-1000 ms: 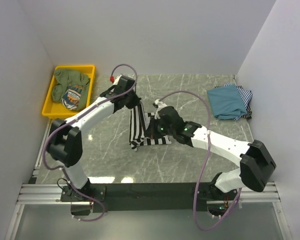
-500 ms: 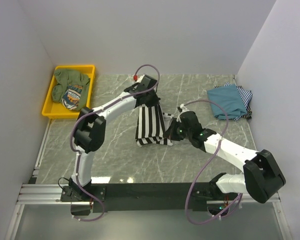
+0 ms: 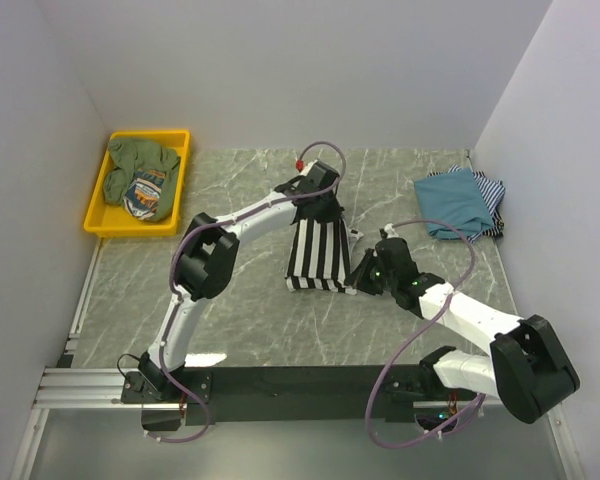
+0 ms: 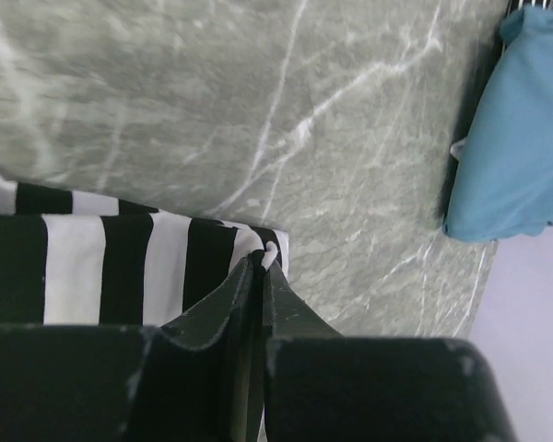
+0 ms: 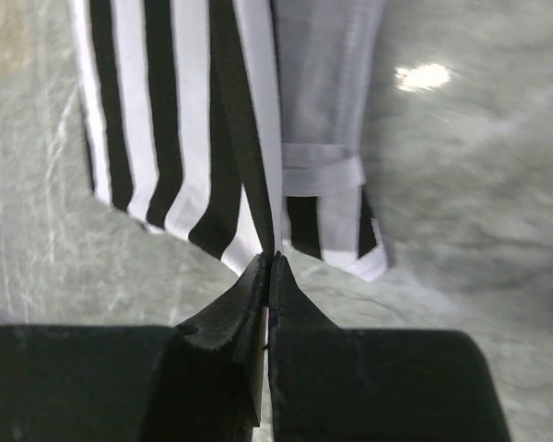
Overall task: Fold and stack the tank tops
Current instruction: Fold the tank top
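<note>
The black-and-white striped tank top [image 3: 315, 255] is folded into a broad rectangle at the middle of the table. My left gripper [image 3: 325, 207] is at its far end, and its jaws [image 4: 263, 260] are pinched on a white corner of the cloth [image 4: 120, 267]. At the near right corner my right gripper [image 3: 360, 272] is shut, with a fold of the striped top [image 5: 180, 138] caught at its tips [image 5: 269, 258]. A teal-blue tank top [image 3: 455, 203] [image 4: 521, 138] sits at the far right on a thin-striped one [image 3: 494, 190].
A yellow tray [image 3: 100, 207] holding green cloth [image 3: 143, 172] stands at the far left. White walls close in the back and both sides. The black rail with the arm bases [image 3: 300, 385] runs along the near edge.
Both grippers have carried the striped top to the right and folded it over. It is now a broader rectangle, with the left arm stretched far across.
</note>
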Tool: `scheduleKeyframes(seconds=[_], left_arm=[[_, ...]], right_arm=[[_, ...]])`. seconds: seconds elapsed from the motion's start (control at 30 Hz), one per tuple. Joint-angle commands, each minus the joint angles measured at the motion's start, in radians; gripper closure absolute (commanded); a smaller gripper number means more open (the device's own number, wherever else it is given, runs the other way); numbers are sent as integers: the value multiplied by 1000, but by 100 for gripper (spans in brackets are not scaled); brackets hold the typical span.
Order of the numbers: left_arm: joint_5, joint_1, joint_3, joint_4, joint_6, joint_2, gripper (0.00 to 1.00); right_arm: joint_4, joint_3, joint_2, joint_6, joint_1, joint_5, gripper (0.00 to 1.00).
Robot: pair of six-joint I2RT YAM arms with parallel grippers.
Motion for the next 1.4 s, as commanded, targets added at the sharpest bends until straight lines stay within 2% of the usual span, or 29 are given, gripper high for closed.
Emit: scheduleKeyframes(seconds=[0.0,0.43,0.53,0.57,0.6,0.63,0.67,0.73,0.93,1.0,1.07,1.13,1.2,1.37], left_arm=[[3,-2,61,132,24,10,89],[63,-62,98,234,38,95,89],[94,-77,112,250,53,118,85],[118,-80,114,264,59,122,80],[131,-86,112,276,73,124,77],[144,-88,94,293,75,116,74],[163,-88,80,333,76,107,68],[203,-86,39,370,82,74,62],[283,-48,3,415,110,-46,45],[286,-16,-29,406,104,-94,45],[228,21,-99,381,99,-179,46],[153,48,-161,245,102,-257,47],[80,96,-226,186,107,-298,48],[101,183,-411,215,112,-396,50]], right_arm=[[-34,-44,-49,63,-12,40,100],[-99,-159,-217,169,-32,153,100],[-119,-175,-247,189,-35,181,100],[-133,-178,-266,198,-36,189,100],[-139,-182,-277,203,-35,197,97],[-143,-187,-290,204,-36,200,84],[-163,-184,-311,207,-36,203,77],[-194,-160,-336,201,-38,210,61],[-323,-45,-426,157,-36,285,49],[-335,-23,-411,131,-38,328,46],[-323,20,-347,96,-47,339,44],[-306,67,-284,68,-53,353,43],[-292,100,-177,20,-68,373,43],[-200,147,12,-70,-167,273,43]])
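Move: Each gripper already holds a corner of the folded striped tank top's right-hand edge, left gripper at the far corner, right at the near one. The tank top's middle lies about 9 cm back, 4 cm left and 5 cm below the left hand, and 9 cm ahead, 7 cm left and 3 cm below the right. The teal stack is some 27 cm right and 3 cm ahead of the left hand, 20 cm ahead and 24 cm right of the right. To the right and slightly back, sinking about a centimetre, both hands draw the held edge along, the left by some 9 cm and the right by about 5, each turning clockwise. Both then open and let go; the left swings up and back leftwards about 17 cm, clear of the tank top, while the right lifts, goes forward around 6 cm along the right-hand edge and dips again. ##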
